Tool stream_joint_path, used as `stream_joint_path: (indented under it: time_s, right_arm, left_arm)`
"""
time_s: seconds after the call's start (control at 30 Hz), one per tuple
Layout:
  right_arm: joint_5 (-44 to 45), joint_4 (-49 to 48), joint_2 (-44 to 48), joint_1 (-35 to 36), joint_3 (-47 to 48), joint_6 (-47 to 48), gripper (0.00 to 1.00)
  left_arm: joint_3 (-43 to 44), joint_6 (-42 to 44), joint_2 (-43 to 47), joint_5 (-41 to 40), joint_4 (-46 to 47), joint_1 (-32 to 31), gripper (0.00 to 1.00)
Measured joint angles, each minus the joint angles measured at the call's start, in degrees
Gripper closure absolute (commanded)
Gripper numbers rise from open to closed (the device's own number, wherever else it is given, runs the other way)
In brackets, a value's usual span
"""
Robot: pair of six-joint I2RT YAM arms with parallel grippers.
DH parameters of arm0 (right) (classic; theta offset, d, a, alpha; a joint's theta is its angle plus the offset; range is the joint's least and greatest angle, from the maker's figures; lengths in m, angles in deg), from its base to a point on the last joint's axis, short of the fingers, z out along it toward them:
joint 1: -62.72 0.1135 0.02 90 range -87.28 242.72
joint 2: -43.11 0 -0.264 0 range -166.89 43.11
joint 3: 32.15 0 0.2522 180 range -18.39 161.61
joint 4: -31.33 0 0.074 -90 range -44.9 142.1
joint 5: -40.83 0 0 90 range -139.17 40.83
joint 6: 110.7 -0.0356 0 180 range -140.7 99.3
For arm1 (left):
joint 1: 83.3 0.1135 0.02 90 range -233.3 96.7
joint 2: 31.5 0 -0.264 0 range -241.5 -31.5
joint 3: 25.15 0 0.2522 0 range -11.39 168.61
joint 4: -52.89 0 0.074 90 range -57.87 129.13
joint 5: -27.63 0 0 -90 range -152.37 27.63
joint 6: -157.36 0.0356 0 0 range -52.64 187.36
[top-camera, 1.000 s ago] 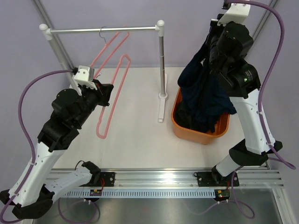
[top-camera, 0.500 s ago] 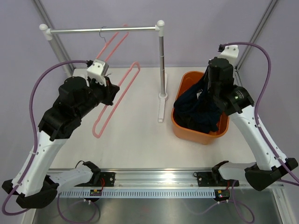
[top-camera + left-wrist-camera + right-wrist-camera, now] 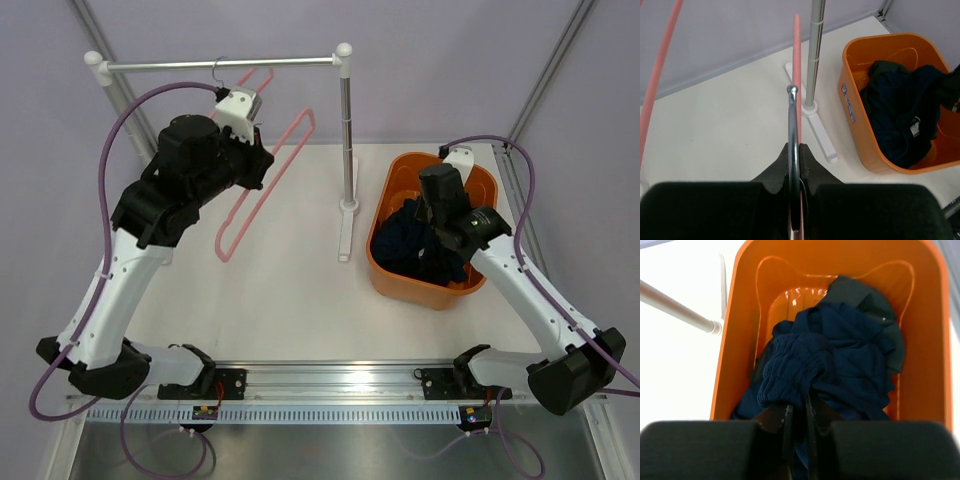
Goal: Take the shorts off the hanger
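Note:
The dark navy shorts (image 3: 412, 250) lie bunched in the orange basket (image 3: 384, 272); they also show in the right wrist view (image 3: 850, 355) and the left wrist view (image 3: 900, 115). My right gripper (image 3: 432, 222) is down inside the basket, its jaws (image 3: 799, 407) nearly together with a fold of the shorts between them. The pink hanger (image 3: 272, 178) is bare and held in the air below the rail. My left gripper (image 3: 250, 162) is shut on it; the left wrist view shows its metal hook (image 3: 792, 120) and pink rod (image 3: 796, 60) clamped between the jaws (image 3: 799, 150).
A clothes rack stands on the table: a metal rail (image 3: 220, 66) across the back and a post (image 3: 345, 130) on a white foot (image 3: 345, 235), just left of the basket. Grey frame struts run up both back corners.
My right arm has come down from high above the basket and lowered the shorts into it. My left arm has risen and carried the hanger up and to the right, toward the rail.

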Motion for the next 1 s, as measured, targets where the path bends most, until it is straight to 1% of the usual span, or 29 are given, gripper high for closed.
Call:
stream_joint_path:
  time_s: [0.07, 0.1, 0.2, 0.33, 0.5, 0.63, 0.83, 1.0]
  right_arm:
    - [-1.4, -0.1, 0.1, 0.0, -0.8, -0.6, 0.65]
    - [-2.3, -0.2, 0.2, 0.0, -1.2, -1.0, 0.51]
    - [-5.1, -0.5, 1.2, 0.0, -2.7, -1.8, 0.26]
    - [-7.8, -0.5, 3.6, 0.0, -4.3, -1.9, 0.11]
    - [-11.3, -0.6, 6.6, 0.0, -4.7, -1.3, 0.07]
    - [-15.0, -1.5, 9.6, 0.0, -5.3, -1.2, 0.07]
    - [-19.1, -3.0, 13.9, 0.0, -7.3, -1.2, 0.07]
    - [-19.5, -3.6, 14.4, 0.0, -8.8, -0.6, 0.07]
  left_arm:
    - [3.0, 0.0, -3.0, -1.0, -0.5, 0.2, 1.00]
    - [5.2, 0.0, -4.7, -1.3, -1.0, 0.4, 1.00]
    - [10.9, 0.0, -9.2, -2.0, -1.1, 1.4, 1.00]
    - [18.2, 0.0, -15.1, -2.5, -1.9, 3.6, 1.00]
    - [23.4, 0.0, -21.1, -2.4, -1.8, 6.4, 1.00]
    - [23.5, -0.1, -23.7, -2.4, -0.8, 8.1, 1.00]
    - [23.3, -0.1, -24.8, -2.6, 5.0, 9.5, 1.00]
    - [23.7, 0.0, -25.7, -2.8, 9.0, 9.6, 1.00]
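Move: The hanger rail runs crosswise some 20 cm ahead of the left hand, straight in line with it and about 7 cm higher. The already hung pink hanger dangles about 14 cm ahead and 5 cm to the left, and the rail's right-hand end is about 20 cm ahead and 19 cm to the right. From the right hand, the orange basket's middle is roughly 3 cm ahead, 2 cm to the right and 12 cm down, with the dark shorts about 6 cm ahead, 3 cm right and 12 cm below. The emptied hanger, still pinched by the left fingers, is carried forward about 15 cm to the rail, rising, dipping and rising again by a couple of centimetres while the hand turns slightly counter-clockwise. The navy shorts are let go over the basket as the right hand sinks slightly and opens wide, then draws back 5 cm and left, rising a little and rolling its left side up as it swings counter-clockwise. ##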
